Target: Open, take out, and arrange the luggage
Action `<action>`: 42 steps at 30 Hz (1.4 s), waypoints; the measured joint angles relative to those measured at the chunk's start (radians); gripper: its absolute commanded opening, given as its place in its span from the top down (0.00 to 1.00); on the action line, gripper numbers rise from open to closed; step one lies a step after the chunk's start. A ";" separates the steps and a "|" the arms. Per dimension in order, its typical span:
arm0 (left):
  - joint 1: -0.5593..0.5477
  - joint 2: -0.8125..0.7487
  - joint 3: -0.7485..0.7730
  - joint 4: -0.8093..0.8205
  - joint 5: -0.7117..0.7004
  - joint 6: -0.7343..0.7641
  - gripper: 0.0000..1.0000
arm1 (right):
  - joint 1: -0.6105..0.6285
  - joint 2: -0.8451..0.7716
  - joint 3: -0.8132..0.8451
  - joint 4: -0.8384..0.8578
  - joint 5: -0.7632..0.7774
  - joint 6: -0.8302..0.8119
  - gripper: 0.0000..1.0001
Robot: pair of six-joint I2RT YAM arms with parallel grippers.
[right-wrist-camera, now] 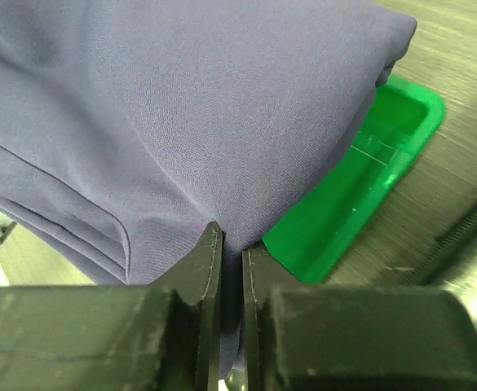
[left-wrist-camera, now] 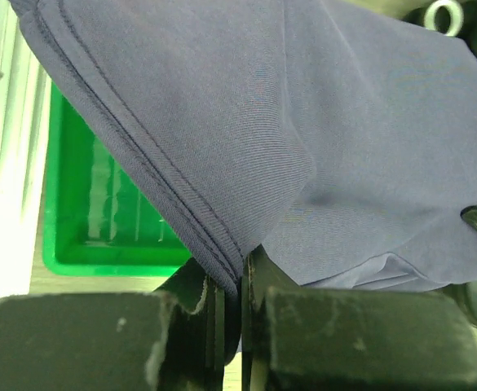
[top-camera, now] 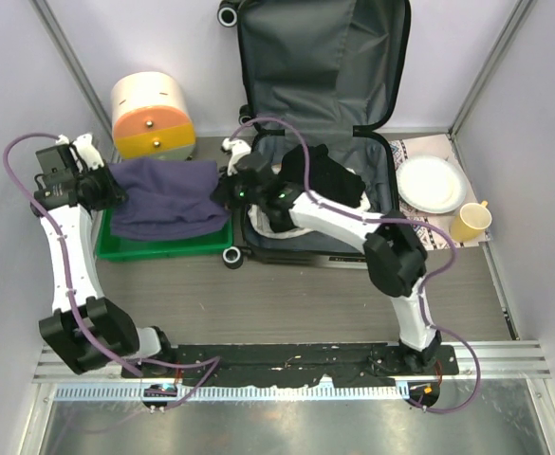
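The luggage [top-camera: 353, 57] lies open at the back centre, its lid propped against the wall and grey lining showing. Dark clothing [top-camera: 329, 175] sits in its lower half. A folded blue-purple cloth [top-camera: 168, 194] hangs over the green tray [top-camera: 163, 248], held at both ends. My left gripper [top-camera: 106, 190] is shut on its left hem [left-wrist-camera: 222, 252]. At the cloth's right edge, my right gripper [top-camera: 228, 192] is shut on a fold [right-wrist-camera: 230, 236]. The tray shows under the cloth in both wrist views [left-wrist-camera: 99, 220] [right-wrist-camera: 360, 179].
A cream-and-orange cylinder [top-camera: 151, 114] stands behind the tray at the back left. A white paper plate [top-camera: 431, 183] and a yellow cup [top-camera: 471, 221] sit right of the luggage. The suitcase's black wheels [top-camera: 232, 254] lie beside the tray's right end.
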 measured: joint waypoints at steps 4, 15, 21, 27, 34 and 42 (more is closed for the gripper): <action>0.042 0.060 -0.079 0.050 -0.021 0.044 1.00 | 0.051 0.116 0.025 0.071 0.068 -0.011 0.99; 0.047 0.320 -0.129 0.224 -0.074 0.130 1.00 | 0.100 0.334 0.079 0.200 0.113 -0.074 0.99; 0.058 0.371 -0.147 0.262 -0.097 0.170 1.00 | 0.106 0.343 0.082 0.206 0.123 -0.083 0.99; 0.059 0.371 -0.151 0.256 -0.097 0.192 0.35 | 0.104 0.299 0.032 0.187 0.112 -0.016 0.44; 0.075 0.330 -0.150 0.231 -0.096 0.219 0.00 | 0.087 0.225 -0.011 0.168 0.079 -0.003 0.32; 0.079 0.059 -0.011 0.145 0.009 0.143 0.00 | 0.010 0.065 0.032 0.111 0.008 -0.075 0.33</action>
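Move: The folded purple garment hangs stretched between both hands; the green tray meant for it has its middle about 8 cm right, 4 cm back and 21 cm below the left hand, and roughly 15 cm left, 6 cm back and 17 cm below the right. The orange-yellow drawer box stands some 15 cm ahead and 6 cm right of the left hand, its middle about 13 cm below. The open suitcase's lower shell is centred about 23 cm right of the right hand, level fore-and-aft, some 15 cm lower. The garment, still pinched at both ends, is lowered into the green tray: both hands sink about 15 cm while drifting some 6 cm left, the left also reaching slightly forward and tipping down. Near the bottom they stop, both grippers open to let the ends go, and the empty hands rise again most of the way. ##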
